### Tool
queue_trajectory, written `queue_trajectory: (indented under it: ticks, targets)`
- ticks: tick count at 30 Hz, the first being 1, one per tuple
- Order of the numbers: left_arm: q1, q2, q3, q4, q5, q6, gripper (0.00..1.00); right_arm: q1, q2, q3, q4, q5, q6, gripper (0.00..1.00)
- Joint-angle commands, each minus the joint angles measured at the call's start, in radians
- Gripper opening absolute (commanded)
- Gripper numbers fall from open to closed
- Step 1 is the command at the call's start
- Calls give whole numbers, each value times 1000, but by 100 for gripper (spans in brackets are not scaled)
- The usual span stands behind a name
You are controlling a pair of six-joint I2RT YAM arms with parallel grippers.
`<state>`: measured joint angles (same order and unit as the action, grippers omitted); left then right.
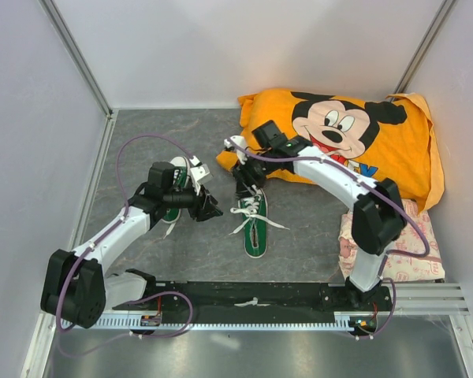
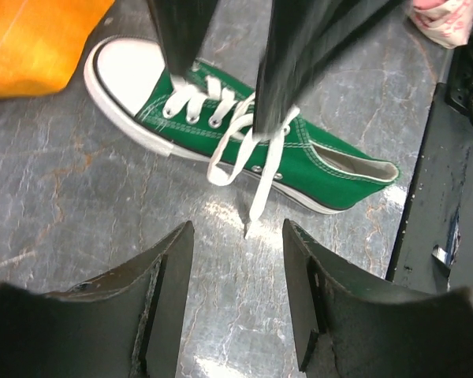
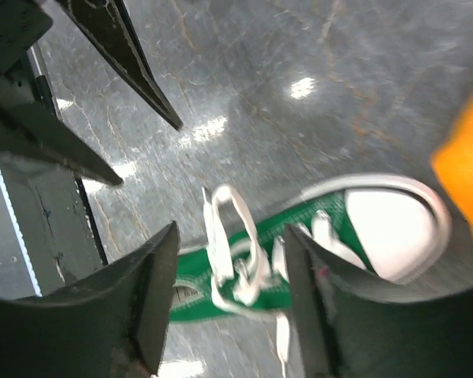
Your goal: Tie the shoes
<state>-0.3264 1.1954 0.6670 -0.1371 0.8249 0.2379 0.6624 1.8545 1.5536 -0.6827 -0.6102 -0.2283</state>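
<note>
Two green shoes with white toe caps lie on the grey floor. One shoe (image 1: 254, 226) lies in the middle with its white laces spread out. The other shoe (image 1: 178, 165) is mostly hidden under my left arm. My left gripper (image 1: 215, 211) is open just left of the middle shoe (image 2: 299, 157), and a loose lace end (image 2: 256, 209) lies on the floor in front of its fingertips. My right gripper (image 1: 243, 191) hangs open over that shoe (image 3: 355, 228). A loop of lace (image 3: 232, 236) lies below its fingers, and neither finger touches it.
An orange Mickey Mouse cloth (image 1: 355, 134) lies at the back right, close behind the right gripper. A pink patterned cloth (image 1: 402, 244) sits by the right arm's base. White walls close in the floor on three sides. A black rail (image 1: 252, 295) runs along the near edge.
</note>
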Motion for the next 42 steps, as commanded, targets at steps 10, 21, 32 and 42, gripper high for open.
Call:
queue_trajectory:
  ticks: [10, 21, 32, 42]
  targets:
    - [3, -42, 6, 16, 137, 279, 56, -141, -255, -362, 17, -114, -463, 53]
    - [3, -40, 8, 19, 132, 276, 56, -123, -193, -395, 64, -180, -540, 51]
    - [1, -40, -1, 28, 108, 261, 57, -75, -184, -440, 81, -191, -554, 45]
    - [3, -46, -9, 28, 100, 258, 56, -70, -215, -466, 144, -155, -473, 0]
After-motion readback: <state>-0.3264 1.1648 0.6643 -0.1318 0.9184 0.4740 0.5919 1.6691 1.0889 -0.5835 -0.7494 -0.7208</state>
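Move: The lace stretch hanging over the shoe's right edge, by the ankle opening, lies about 6 cm back, 7 cm right and 7 cm below the right hand. The lace loop is roughly 3 cm back, 1 cm right and 7 cm below it; the shoe's middle 3 cm back, 4 cm right, 8 cm below; the left lace end 8 cm back, 1 cm right, 9 cm below. From the left hand, that lace stretch is some 13 cm right, 2 cm back and 6 cm below. Rightward first, after a slight lift, the right hand swings about 9 cm across the shoe, then sinks and draws back while easing a little left again, turning some 20 degrees counter-clockwise. Its half-open fingers come down at the shoe's right edge and close fully, pinching the lace by the ankle opening. The left hand rises slightly and turns about 15 degrees, then waits open. ##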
